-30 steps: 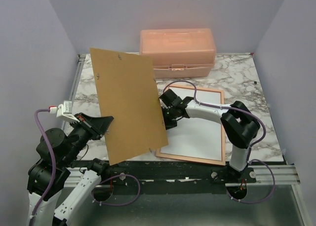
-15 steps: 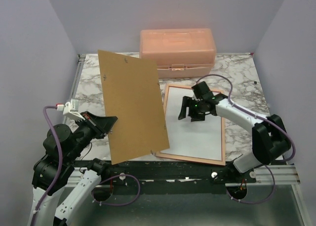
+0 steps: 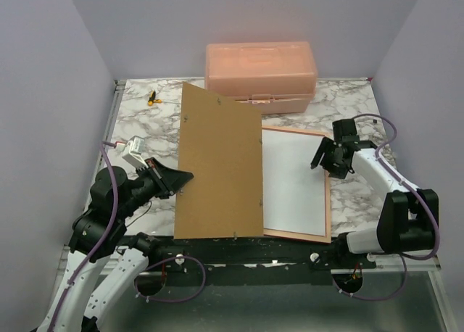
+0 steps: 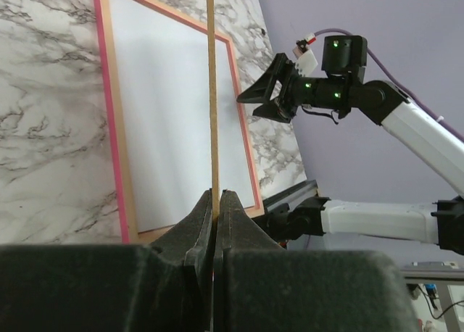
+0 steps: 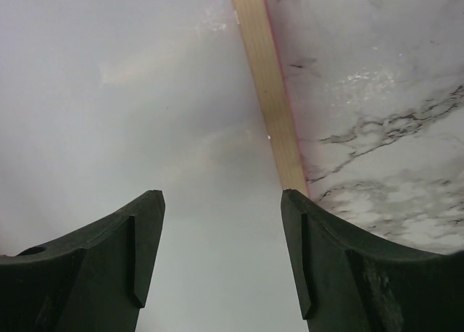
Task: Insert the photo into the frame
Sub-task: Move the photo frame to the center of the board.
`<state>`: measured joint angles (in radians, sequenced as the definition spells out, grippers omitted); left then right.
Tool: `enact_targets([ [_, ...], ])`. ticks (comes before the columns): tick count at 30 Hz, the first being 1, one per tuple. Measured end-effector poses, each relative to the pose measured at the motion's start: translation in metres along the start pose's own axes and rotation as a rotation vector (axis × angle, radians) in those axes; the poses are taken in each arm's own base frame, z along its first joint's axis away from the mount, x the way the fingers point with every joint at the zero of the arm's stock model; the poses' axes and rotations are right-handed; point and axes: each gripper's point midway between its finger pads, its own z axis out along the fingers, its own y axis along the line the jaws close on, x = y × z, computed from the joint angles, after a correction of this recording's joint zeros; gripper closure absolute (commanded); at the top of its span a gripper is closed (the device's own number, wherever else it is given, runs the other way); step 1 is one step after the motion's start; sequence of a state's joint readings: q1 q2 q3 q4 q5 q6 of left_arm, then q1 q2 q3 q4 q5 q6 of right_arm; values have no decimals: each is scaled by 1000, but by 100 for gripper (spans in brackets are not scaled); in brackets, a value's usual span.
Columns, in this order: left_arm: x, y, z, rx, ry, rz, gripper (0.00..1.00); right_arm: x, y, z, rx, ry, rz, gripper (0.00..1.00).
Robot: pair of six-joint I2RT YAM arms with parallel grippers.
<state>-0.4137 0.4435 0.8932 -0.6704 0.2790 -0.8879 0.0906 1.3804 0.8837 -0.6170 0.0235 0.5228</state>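
The frame lies flat on the marble table, its thin pinkish wood border around a white sheet. That sheet is the photo, lying white back up inside the frame. My left gripper is shut on the left edge of the brown backing board, which is held tilted over the frame's left part and hides it. In the left wrist view the board shows edge-on between the pads. My right gripper hovers open and empty over the frame's right border and the photo.
A salmon-pink lidded box stands at the back of the table behind the frame. A small yellow and black object lies at the back left corner. Purple walls close in the left and right sides.
My left gripper has swung the backing board rightward and more upright over the frame's left side. My right gripper has pulled back from the left part of the photo to the frame's right edge and opened wider.
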Motion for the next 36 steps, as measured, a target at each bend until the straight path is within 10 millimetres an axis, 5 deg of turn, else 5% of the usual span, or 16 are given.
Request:
enact_targets([
  [11, 8, -10, 7, 77, 45, -8, 100, 5, -43, 39, 172, 91, 31, 31],
  [28, 11, -7, 8, 73, 62, 9, 100, -18, 30, 61, -151, 177, 36, 30],
  [36, 20, 7, 14, 36, 87, -12, 100, -20, 38, 57, -180, 169, 25, 25],
])
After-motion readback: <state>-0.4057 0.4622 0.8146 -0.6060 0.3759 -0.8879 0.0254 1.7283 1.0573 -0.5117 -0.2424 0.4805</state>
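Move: The photo frame, glazed and white-backed, lies flat below the right hand, its middle about 16 cm to the left, 5 cm back and 6 cm down. Its right bar runs past some 3 cm to this hand's right. The pink case stands roughly 32 cm ahead and 25 cm left. The cardboard sheet hangs about 40 cm left and 13 cm higher. From the left hand, the frame's middle is some 10 cm ahead, 35 cm right and 30 cm down. The right hand's outer finger comes to bear on the outside of the frame's right bar: the open hand first sinks about 5 cm while shifting right past the bar, then turns and pushes forward and left, some 6 cm each way, its left side rolling up. The left hand keeps its pinch on the cardboard, edging right, then sinking about 2 cm. ##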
